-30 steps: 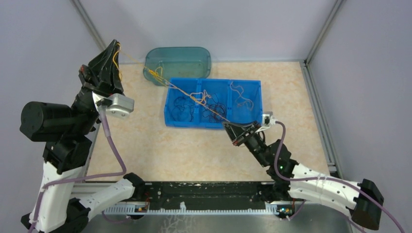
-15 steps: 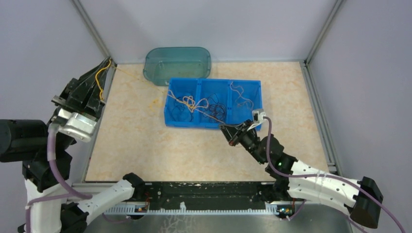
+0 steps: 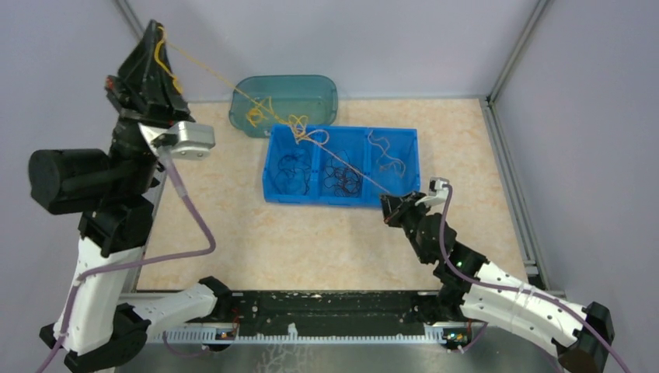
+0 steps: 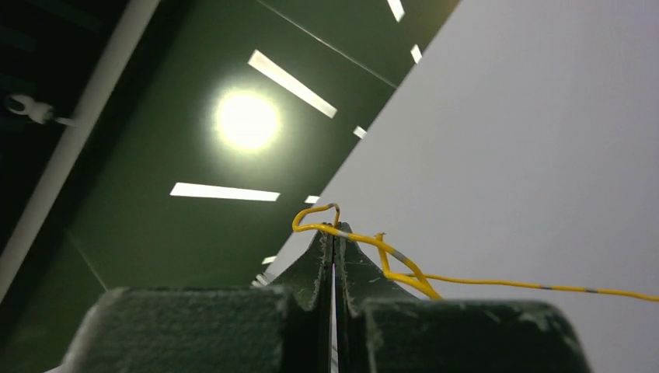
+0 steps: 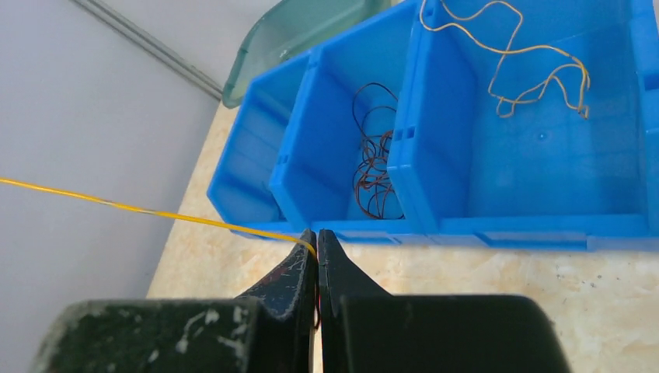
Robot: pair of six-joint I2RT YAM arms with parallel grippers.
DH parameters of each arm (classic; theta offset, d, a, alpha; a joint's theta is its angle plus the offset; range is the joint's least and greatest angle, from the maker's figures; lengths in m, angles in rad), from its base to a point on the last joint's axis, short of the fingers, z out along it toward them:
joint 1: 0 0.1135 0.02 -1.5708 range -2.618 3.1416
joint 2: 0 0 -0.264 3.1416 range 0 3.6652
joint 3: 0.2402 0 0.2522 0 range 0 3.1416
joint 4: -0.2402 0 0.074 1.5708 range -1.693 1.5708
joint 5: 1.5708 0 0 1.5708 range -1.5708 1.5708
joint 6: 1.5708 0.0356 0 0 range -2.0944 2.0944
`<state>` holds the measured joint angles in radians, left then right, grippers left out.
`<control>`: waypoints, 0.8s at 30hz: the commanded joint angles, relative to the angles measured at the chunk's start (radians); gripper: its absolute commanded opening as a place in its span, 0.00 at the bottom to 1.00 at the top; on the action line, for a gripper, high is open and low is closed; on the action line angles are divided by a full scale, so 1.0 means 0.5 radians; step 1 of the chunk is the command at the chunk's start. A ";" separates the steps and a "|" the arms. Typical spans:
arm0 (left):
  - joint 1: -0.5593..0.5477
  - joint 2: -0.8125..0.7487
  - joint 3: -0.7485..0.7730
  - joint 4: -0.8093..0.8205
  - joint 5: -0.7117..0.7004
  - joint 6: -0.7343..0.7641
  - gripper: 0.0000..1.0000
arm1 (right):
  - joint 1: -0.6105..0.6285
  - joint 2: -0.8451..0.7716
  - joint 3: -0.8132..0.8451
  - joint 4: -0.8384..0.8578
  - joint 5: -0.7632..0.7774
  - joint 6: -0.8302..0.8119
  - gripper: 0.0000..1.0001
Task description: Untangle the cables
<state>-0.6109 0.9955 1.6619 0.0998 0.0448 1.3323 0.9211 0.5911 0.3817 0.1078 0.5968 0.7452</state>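
A yellow-orange cable point(image 3: 211, 71) runs taut between both grippers, with a knotted clump point(image 3: 301, 130) hanging over the blue bin's point(image 3: 272, 190) back left corner. My left gripper point(image 3: 159, 33) is raised high at the far left, shut on one end of the cable point(image 4: 466, 280), which loops over its fingertips point(image 4: 322, 245). My right gripper point(image 3: 391, 205) sits low in front of the bin, shut on the other end point(image 5: 155, 211). Dark cables point(image 3: 342, 177) lie in the bin's middle compartment, bluish-dark ones point(image 3: 291, 169) in the left, and a pale orange wire point(image 3: 386, 155) in the right.
A teal translucent tub point(image 3: 284, 93) stands behind the bin against the back wall. Metal frame rails run along the left and right table edges. In the right wrist view the bin point(image 5: 536, 225) lies just ahead of the fingers.
The left arm moved a little higher and back, pulling the yellow cable taut and lifting its clump off the bin. The right gripper shifted slightly right.
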 commanded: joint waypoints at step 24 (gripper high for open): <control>0.020 -0.224 0.328 -1.039 1.407 -1.708 0.00 | -0.065 0.098 0.164 0.415 -1.481 -0.764 0.87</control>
<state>-0.6090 0.8902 1.7782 -0.4522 0.6636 0.5587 0.8936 0.6548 0.4961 0.2741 -0.1516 0.3618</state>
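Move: Stretched taut between the two closed grippers, the yellow cable has its knotted middle about 18 cm right of the left hand, 2 cm ahead and 24 cm below; from the right hand it is some 19 cm left, 2 cm back and 25 cm above. The blue box's middle lies roughly 28 cm ahead of the right hand, 10 cm to its left and 17 cm down; its right compartment is as far ahead, but 8 cm to the right. Opening wide, the right gripper lets go of its end of the yellow cable while swinging some 9 cm left, 7 cm back and 7 cm up, turning about 40 degrees counter-clockwise with its tips rising. The left keeps its pinch and whips back about 13 cm, rising slightly, then sinks and goes right, ending 9 cm lower as it turns clockwise and its tips tip down from their upward slant. ##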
